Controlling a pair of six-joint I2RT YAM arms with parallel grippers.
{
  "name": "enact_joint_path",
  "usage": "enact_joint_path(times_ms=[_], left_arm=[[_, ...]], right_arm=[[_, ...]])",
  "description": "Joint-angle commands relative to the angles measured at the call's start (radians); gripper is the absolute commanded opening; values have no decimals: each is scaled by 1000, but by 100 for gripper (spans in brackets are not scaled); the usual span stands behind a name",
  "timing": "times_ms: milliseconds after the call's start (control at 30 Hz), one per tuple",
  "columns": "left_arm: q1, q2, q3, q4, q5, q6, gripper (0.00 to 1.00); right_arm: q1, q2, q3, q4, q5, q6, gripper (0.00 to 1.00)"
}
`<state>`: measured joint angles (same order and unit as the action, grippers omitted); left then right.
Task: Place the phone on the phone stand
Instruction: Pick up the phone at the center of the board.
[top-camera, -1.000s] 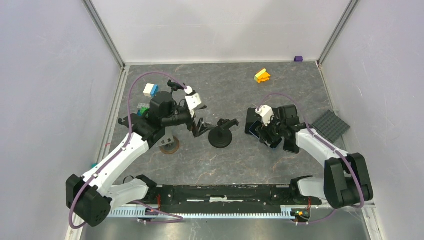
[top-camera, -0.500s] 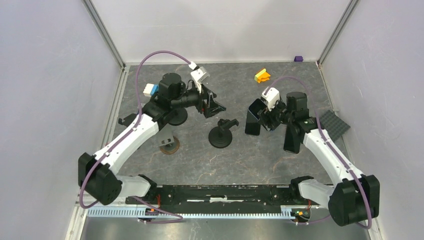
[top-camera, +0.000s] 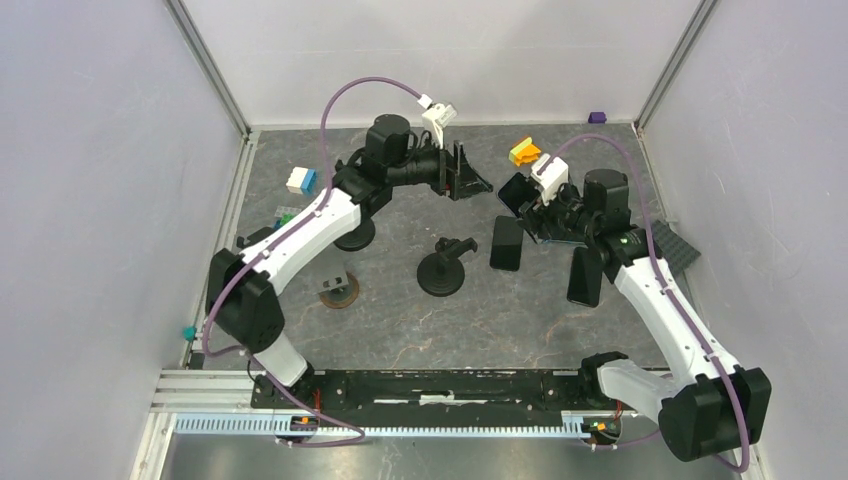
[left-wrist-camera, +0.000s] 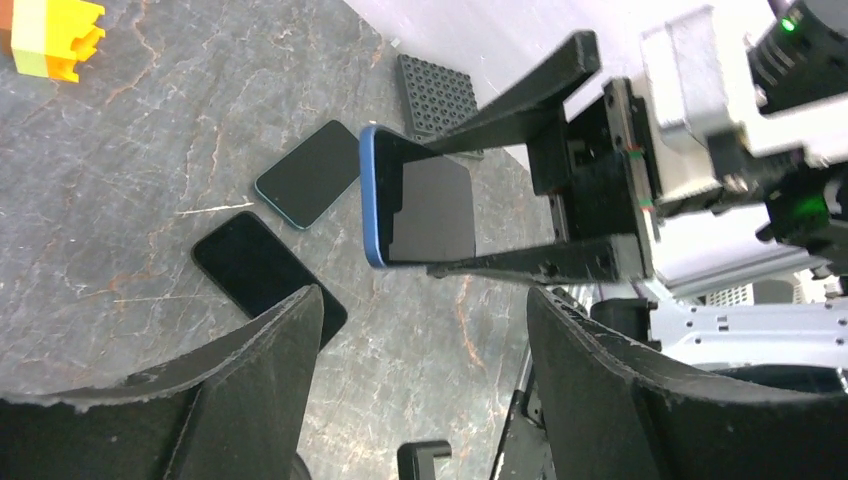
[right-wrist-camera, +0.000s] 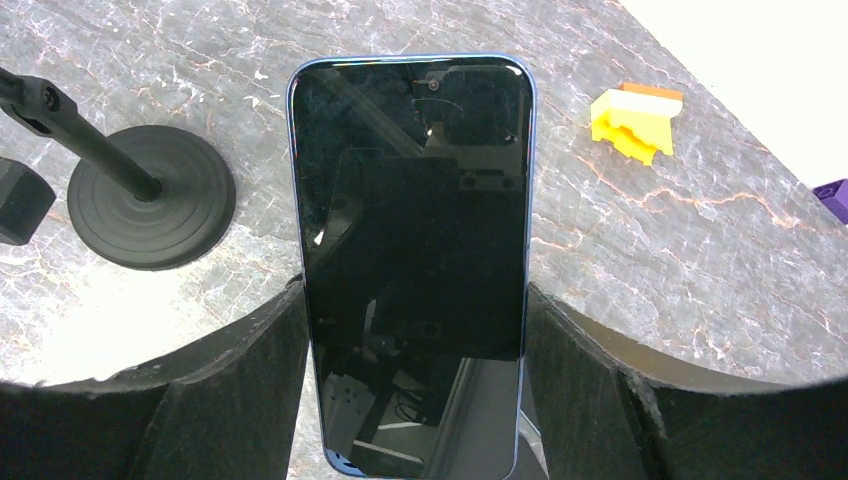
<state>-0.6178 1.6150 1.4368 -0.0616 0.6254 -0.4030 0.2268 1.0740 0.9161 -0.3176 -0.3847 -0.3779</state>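
My right gripper (top-camera: 532, 208) is shut on a blue-edged phone (top-camera: 514, 191) and holds it above the table at the back right. In the right wrist view the phone (right-wrist-camera: 415, 260) stands screen-up between the fingers (right-wrist-camera: 250, 370). The black phone stand (top-camera: 443, 265), a round base with an angled arm, sits mid-table, left of and nearer than the held phone; it also shows as the stand (right-wrist-camera: 150, 195). My left gripper (top-camera: 470, 178) hovers open and empty at the back centre, pointing at the held phone (left-wrist-camera: 415, 210).
Two more dark phones (top-camera: 507, 243) (top-camera: 585, 276) lie flat right of the stand. A second round black base (top-camera: 352, 235) sits under the left arm, a small brown disc (top-camera: 338, 290) nearer. A yellow block (top-camera: 523, 151) and a grey studded plate (top-camera: 668, 250) lie at the back right.
The right arm lifted the phone off the table and carried it toward the back. The left arm swung up from beside the stand to the back centre, its jaws narrowing slightly.
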Motion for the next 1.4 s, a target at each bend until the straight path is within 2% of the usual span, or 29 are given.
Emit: enact_joint_path(times_ms=[0, 333, 533, 733, 967, 1000, 1033, 1067, 1267, 1367], left_arm=[[-15, 80, 99, 7, -19, -132, 79], [-52, 220, 257, -92, -1, -136, 79], [-72, 258, 276, -117, -4, -153, 74], [-83, 288, 281, -121, 21, -173, 57], [-99, 306, 287, -121, 49, -206, 49], [-99, 307, 289, -121, 51, -210, 47], [-99, 309, 289, -120, 52, -212, 45], [-99, 309, 289, -117, 55, -217, 42], [-99, 316, 286, -74, 91, -282, 22], [-99, 319, 283, -56, 103, -309, 8]], right_arm=[[14, -26, 58, 48, -16, 14, 39], [43, -40, 56, 48, -16, 14, 39], [49, -50, 58, 48, -16, 14, 39], [54, -64, 54, 48, -16, 14, 39], [55, -73, 42, 48, -16, 14, 39], [55, -75, 39, 119, 51, 14, 39], [55, -75, 36, 114, -78, 133, 39], [55, -76, 32, 115, -79, 112, 40], [57, -77, 14, 120, -75, 110, 39], [58, -76, 9, 120, -66, 106, 39]])
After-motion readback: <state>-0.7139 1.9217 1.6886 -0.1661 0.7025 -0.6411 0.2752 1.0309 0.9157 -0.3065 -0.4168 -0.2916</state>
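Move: The phone is already off the table, gripped by its long edges in the right hand, its middle within about 1 cm ahead, left of and above that hand's point. From the open left hand it lies some 12 cm right, level fore-and-aft and 8 cm below. The phone stand is about 4 cm left of, 6 cm back from and 20 cm below the left hand; a flat black phone is roughly 10 cm right, 1 cm ahead and 27 cm below it. The phone's free upper-left end is taken between the left fingers, one across the screen and one behind. The left hand goes about 7 cm right and 5 cm down, first slightly forward and then back, rolls some 20 degrees so its forward side dips, and closes from wide to nearly shut, pinching the phone's thickness. The right hand keeps its grip, easing the phone a couple of centimetres left, back and up. ##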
